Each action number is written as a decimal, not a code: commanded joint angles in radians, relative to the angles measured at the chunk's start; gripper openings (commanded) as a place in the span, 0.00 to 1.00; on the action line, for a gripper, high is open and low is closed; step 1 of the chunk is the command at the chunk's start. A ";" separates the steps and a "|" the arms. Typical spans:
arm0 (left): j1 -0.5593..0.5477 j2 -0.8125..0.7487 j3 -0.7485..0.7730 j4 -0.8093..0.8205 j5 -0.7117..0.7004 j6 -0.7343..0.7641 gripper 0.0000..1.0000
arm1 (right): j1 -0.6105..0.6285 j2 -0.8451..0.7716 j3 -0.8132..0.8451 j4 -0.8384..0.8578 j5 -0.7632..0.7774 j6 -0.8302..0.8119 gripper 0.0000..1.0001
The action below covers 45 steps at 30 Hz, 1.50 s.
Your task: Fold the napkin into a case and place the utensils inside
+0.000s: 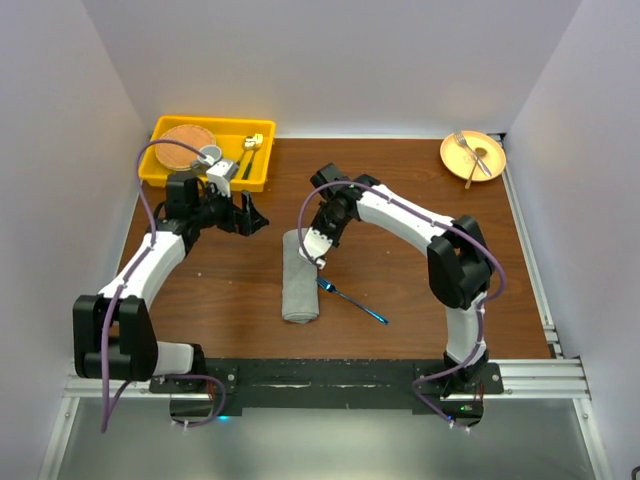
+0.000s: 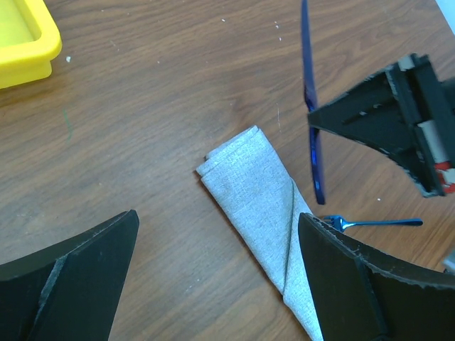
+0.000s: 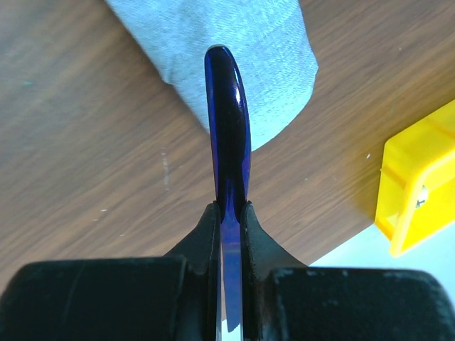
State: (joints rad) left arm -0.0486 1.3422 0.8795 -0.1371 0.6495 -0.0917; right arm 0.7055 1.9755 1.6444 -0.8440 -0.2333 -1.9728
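Note:
The grey napkin lies folded into a narrow oblong case in the middle of the table. My right gripper is shut on the blue-handled knife, which points at the case's far end. In the left wrist view that knife hangs steeply just right of the cloth's top end. The blue fork lies flat on the wood to the right of the case. To the upper left of the cloth, my left gripper is open and holds nothing, and its fingers frame the cloth from above.
A yellow tray at the back left holds a brown plate, a grey cup and gold-headed cutlery. At the back right stands a yellow plate with a silver fork.

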 commanded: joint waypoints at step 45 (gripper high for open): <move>-0.258 0.264 -0.002 0.324 0.334 -0.381 0.61 | 0.078 -0.230 -0.060 0.017 -0.051 -0.532 0.00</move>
State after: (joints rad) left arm -0.2802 1.5848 0.8711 0.1417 0.9508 -0.4278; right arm 0.7746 1.8072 1.5925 -0.8238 -0.2379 -1.9766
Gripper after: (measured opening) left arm 0.638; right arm 0.067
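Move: The knife sits in the right hand's closed fingertips, its free handle reaching back-left; from the left hand it is about 17 cm to the right, 1 cm ahead and 6 cm lower. The folded napkin's middle lies some 12 cm back and 12 cm right of the left hand, roughly 13 cm below; from the right hand it is about 13 cm back, 5 cm left and 7 cm below. The yellow tray is some 16 cm ahead and 10 cm left of the left hand, 12 cm below; the fork is 19 cm back and 24 cm right, 13 cm below. The knife, still pinched by the right hand, dips slightly, then is lifted about 6 cm and drawn a little back before being held there. The open left hand comes some 12 cm right towards the handle, drawing back about 4 cm; its wrist swings clockwise, tips down and rolls left side down while the fingers narrow to about two thirds, tips coming close around the handle. ##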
